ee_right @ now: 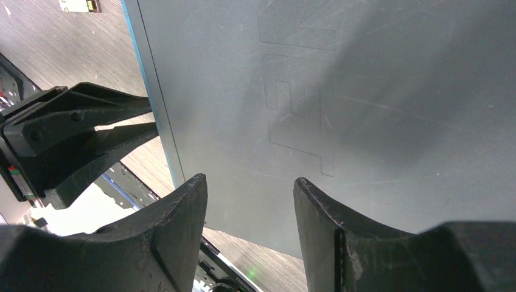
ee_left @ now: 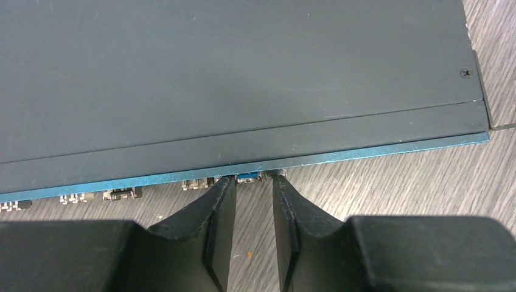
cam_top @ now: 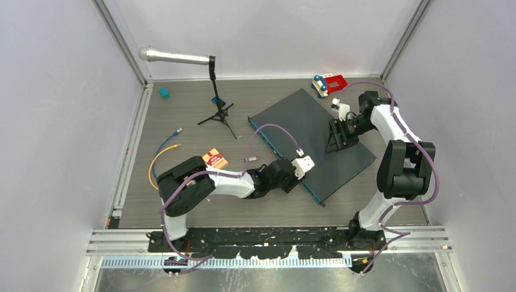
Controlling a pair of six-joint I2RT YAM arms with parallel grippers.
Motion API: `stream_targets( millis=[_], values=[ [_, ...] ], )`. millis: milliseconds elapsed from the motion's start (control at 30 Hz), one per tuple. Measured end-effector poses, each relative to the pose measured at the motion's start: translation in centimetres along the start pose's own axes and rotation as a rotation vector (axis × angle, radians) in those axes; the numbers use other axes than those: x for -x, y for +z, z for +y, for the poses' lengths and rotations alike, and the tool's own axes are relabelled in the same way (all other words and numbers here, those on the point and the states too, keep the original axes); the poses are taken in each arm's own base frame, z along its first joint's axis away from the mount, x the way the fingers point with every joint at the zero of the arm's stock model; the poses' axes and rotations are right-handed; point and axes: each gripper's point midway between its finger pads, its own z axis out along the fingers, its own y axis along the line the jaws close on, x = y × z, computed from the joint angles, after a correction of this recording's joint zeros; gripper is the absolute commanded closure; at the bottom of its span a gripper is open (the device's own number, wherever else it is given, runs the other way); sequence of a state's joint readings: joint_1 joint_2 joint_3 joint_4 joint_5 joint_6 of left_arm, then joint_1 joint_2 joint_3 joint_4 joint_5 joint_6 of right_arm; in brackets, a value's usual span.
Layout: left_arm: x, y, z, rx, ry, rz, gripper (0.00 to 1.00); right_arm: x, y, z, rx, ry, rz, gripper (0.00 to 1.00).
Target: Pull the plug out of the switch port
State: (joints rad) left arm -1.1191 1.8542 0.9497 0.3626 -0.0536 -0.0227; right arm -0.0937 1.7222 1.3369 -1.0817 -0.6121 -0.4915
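The switch [cam_top: 316,137] is a flat dark grey box lying askew mid-table, its blue front edge [ee_left: 152,178] lined with small ports. A small blue plug [ee_left: 248,177] sits in one port. My left gripper [ee_left: 252,179] is low at that edge [cam_top: 306,172], open, its tips on either side of the plug with a narrow gap on each side. My right gripper [ee_right: 249,185] is open over the switch's top panel [ee_right: 365,91] near the right side [cam_top: 336,137], with nothing between its fingers.
A microphone on a small tripod [cam_top: 216,100] stands at the back left. Blue and orange cables [cam_top: 164,149] and an orange card [cam_top: 214,158] lie left of the switch. A red toy [cam_top: 328,83] sits at the back, and a teal piece [cam_top: 163,92] at the far left.
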Motion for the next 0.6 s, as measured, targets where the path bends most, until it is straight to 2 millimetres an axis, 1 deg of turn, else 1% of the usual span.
stream_targets(
  millis=[100, 167, 233, 267, 300, 333, 600],
  values=[
    [-0.02, 0.01, 0.26, 0.015, -0.001, 0.003, 0.74, -0.01, 0.00, 0.00, 0.000, 0.000, 0.000, 0.41],
    [-0.04, 0.05, 0.42, 0.025, -0.004, 0.005, 0.78, -0.01, 0.00, 0.00, 0.000, 0.000, 0.000, 0.41],
    [-0.03, 0.06, 0.55, 0.033, -0.007, 0.005, 0.85, -0.01, 0.00, 0.01, 0.000, 0.000, 0.001, 0.41],
    [-0.02, 0.06, 0.57, 0.035, -0.010, 0.005, 0.90, 0.00, -0.01, 0.01, 0.000, 0.000, 0.000, 0.41],
    [-0.02, 0.05, 0.57, 0.036, -0.015, 0.006, 0.97, 0.00, -0.01, 0.01, 0.000, 0.000, 0.000, 0.41],
    [-0.04, 0.05, 0.56, 0.037, -0.019, 0.009, 1.00, -0.01, 0.00, 0.01, 0.000, 0.000, 0.001, 0.41],
    [-0.05, -0.04, 0.60, 0.053, -0.068, 0.046, 1.00, -0.06, -0.02, 0.04, 0.001, 0.002, 0.003, 0.41]
  ],
)
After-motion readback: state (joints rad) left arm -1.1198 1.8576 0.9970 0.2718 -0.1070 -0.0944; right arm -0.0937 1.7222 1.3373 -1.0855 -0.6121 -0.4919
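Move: The plug, a metal one with a blue tab, sits in the switch port just beyond the left fingertips, about 1 cm ahead and nearly level in height. The next metal plug is roughly 3 cm ahead and 2 cm to the left; the switch's near corner is some 7 cm back and 8 cm right. A loose metal plug lies around 8 cm ahead, 16 cm left. From the right hand the port plug is about 12 cm back, 11 cm left, 6 cm lower. Forward by barely half a centimetre, the left hand eases in towards the plug at the switch's front edge, turning about 5 degrees counter-clockwise. Its part-open fingers then close nearly shut, one on each side of the blue-tabbed end, and pinch it, the grip effort rising as they meet it; height stays the same. ##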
